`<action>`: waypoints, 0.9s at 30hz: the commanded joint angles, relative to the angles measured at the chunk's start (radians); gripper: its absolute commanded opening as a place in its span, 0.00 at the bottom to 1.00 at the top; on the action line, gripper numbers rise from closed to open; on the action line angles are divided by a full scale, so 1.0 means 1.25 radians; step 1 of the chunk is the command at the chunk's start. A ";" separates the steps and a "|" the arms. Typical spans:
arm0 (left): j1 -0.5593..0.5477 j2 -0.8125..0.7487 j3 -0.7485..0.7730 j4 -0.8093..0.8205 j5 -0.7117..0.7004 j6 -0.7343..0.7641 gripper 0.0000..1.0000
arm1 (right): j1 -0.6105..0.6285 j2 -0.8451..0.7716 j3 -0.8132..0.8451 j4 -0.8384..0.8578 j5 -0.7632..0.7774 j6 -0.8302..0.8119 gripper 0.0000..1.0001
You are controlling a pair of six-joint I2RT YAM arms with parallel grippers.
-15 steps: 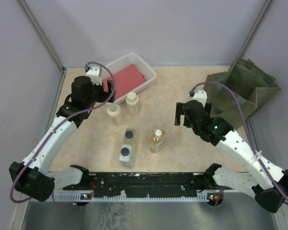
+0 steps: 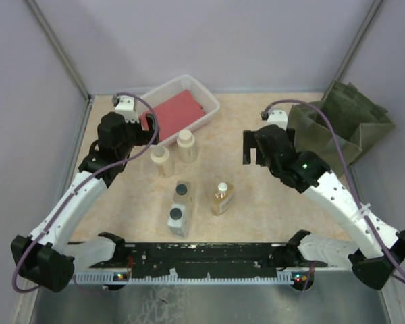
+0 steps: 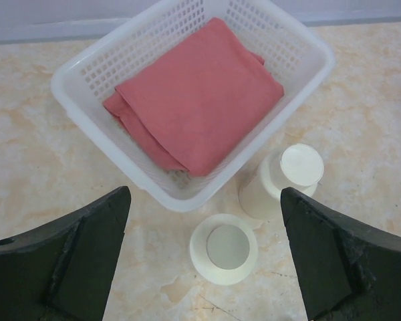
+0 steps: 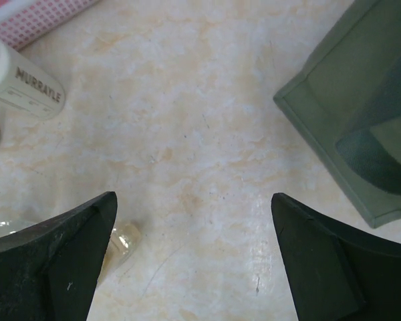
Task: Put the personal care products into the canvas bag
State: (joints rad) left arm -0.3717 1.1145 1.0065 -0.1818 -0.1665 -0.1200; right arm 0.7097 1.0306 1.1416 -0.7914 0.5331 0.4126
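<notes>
Two cream bottles [image 2: 160, 160] [image 2: 185, 145] stand near the basket. Two grey bottles with dark caps [image 2: 182, 194] [image 2: 177, 219] and an amber bottle [image 2: 221, 198] sit at mid-table. The olive canvas bag [image 2: 344, 128] slumps at the far right. My left gripper [image 2: 147, 129] hovers open just left of the cream bottles; its wrist view looks down on one round cap [image 3: 225, 247] between the wide jaws [image 3: 204, 197], the other bottle [image 3: 291, 177] to the right. My right gripper [image 2: 252, 150] is open and empty over bare table [image 4: 194, 197], between the bottles and the bag [image 4: 361, 120].
A white plastic basket [image 2: 206, 101] holding a folded red cloth [image 2: 177, 111] stands at the far edge, touching distance from the cream bottles. Grey walls close in the table on three sides. The arm bases and a black rail [image 2: 202, 260] line the near edge.
The left gripper has barely moved. The right gripper has shifted a little farther from the near edge. The bottles and bag have not moved.
</notes>
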 commanded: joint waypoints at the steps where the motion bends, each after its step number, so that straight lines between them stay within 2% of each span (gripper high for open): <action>1: -0.003 -0.014 0.031 -0.013 -0.001 0.003 1.00 | 0.002 0.056 0.188 -0.033 0.031 -0.079 0.99; 5: -0.003 0.001 0.047 -0.051 -0.012 -0.013 1.00 | 0.001 0.108 0.340 -0.050 0.045 -0.157 0.99; 10: -0.003 0.016 0.046 -0.058 -0.006 -0.017 1.00 | -0.033 0.141 0.399 -0.003 0.109 -0.280 0.99; 15: -0.003 0.014 0.043 -0.061 0.019 -0.018 1.00 | -0.127 0.155 0.354 0.013 0.134 -0.337 0.99; 21: -0.003 0.010 0.039 -0.062 0.025 -0.015 1.00 | -0.279 0.126 0.285 0.087 0.031 -0.384 0.99; 27: -0.004 0.008 0.038 -0.063 0.024 -0.013 1.00 | -0.332 0.149 0.241 0.128 0.032 -0.439 0.99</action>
State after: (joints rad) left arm -0.3717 1.1336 1.0359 -0.2554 -0.1486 -0.1349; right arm 0.3164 1.2190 1.4731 -0.7242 0.5877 -0.0582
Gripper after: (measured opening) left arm 0.998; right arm 0.992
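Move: The canvas bag stands with its middle about 25 cm to the right of the empty right hand, 10 cm ahead and some 14 cm below. The amber bottle is some 11 cm to that hand's left and 12 cm back; the nearer white bottle is about 22 cm left and 5 cm ahead, both roughly 18 cm lower. From the left hand the bag lies about 63 cm to the right, level fore and aft, 16 cm lower. Towards the canvas bag the right hand first rises about 14 cm while easing forward, then swings right some 12 cm and on forward, sinking about 5 cm to come over the bag's left rim and strap. The wrist tips up at first, then rolls left side down some 20 degrees and turns slightly clockwise; the fingers stay wide open. ##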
